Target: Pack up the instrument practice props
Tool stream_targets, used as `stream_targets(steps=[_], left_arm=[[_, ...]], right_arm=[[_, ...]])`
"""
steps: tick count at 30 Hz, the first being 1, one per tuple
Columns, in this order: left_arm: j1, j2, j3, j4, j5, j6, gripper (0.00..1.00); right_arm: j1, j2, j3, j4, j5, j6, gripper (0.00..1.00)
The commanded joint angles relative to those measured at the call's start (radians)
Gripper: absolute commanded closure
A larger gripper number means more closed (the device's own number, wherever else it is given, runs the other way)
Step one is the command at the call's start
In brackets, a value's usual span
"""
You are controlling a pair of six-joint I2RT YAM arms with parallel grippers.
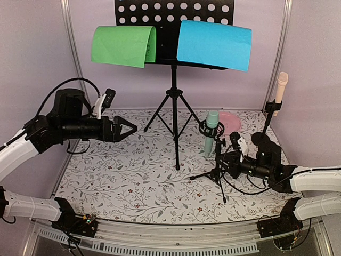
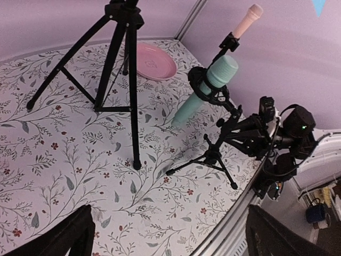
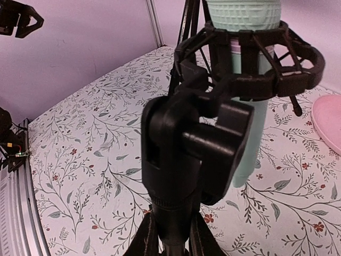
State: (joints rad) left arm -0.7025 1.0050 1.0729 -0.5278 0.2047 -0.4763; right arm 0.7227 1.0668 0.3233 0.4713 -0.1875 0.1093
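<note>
The black perforated music rack point(image 1: 160, 10) stands on tripod legs point(image 1: 175, 106) at the back, with a green sheet point(image 1: 120, 45) and a blue sheet point(image 1: 213, 45) draped over its ledge. A mint microphone point(image 1: 212, 136) sits tilted in the ring mount of a small black tripod support point(image 1: 216, 173). My right gripper point(image 1: 222, 157) is shut on that support's post point(image 3: 181, 144), just under the mount. A pink microphone point(image 1: 281, 88) stands on a second black support point(image 1: 262, 140) at the back right. My left gripper point(image 1: 133, 128) hovers open above the left of the table, holding nothing.
A round pink plate point(image 1: 232, 121) lies behind the mint microphone. Purple walls close in the back and both sides. The music rack's legs point(image 2: 114, 80) spread over the middle of the floral cloth point(image 1: 133, 176). A metal rail point(image 1: 176, 242) runs along the near edge.
</note>
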Motion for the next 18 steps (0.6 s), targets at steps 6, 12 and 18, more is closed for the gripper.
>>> stream_targets(steps=[6,12,18], left_arm=[[-0.236,0.191,0.124,0.048,-0.055,-0.015,0.01],[-0.319,0.288,0.224,0.102,-0.112,-0.002,0.02],[-0.386,0.301,0.230,0.203,-0.147,0.100,0.01]], right_arm=[[0.054,-0.041,0.140,-0.047,0.026,-0.009,1.00],[0.109,-0.011,0.201,-0.094,-0.067,-0.050,1.00],[0.130,0.013,0.267,-0.137,-0.242,-0.050,1.00]])
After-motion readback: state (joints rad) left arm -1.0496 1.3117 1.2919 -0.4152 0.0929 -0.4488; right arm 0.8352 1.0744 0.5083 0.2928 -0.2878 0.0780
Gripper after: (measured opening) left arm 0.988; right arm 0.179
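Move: The mint microphone, ringed in the stand that my right hand holds, lies some 30 cm to the right of my open left hand, about 10 cm ahead and 10 cm below it. From that left hand, the music stand's front foot is 18 cm right, 10 cm ahead and far below. From my right hand, the microphone is about 8 cm ahead, 3 cm left and 5 cm up; the pink plate lies 38 cm ahead and 7 cm right, on the table. I sweep my left hand about 13 cm to the right and some 4 cm back, nearly level, turning it roughly 15 degrees clockwise, fingers kept wide open, towards the mint microphone. To meet it, my right hand keeps its pinch on the stand's pole and carries it about 5 cm left, 4 cm up and 3 cm back, turning counter-clockwise. ##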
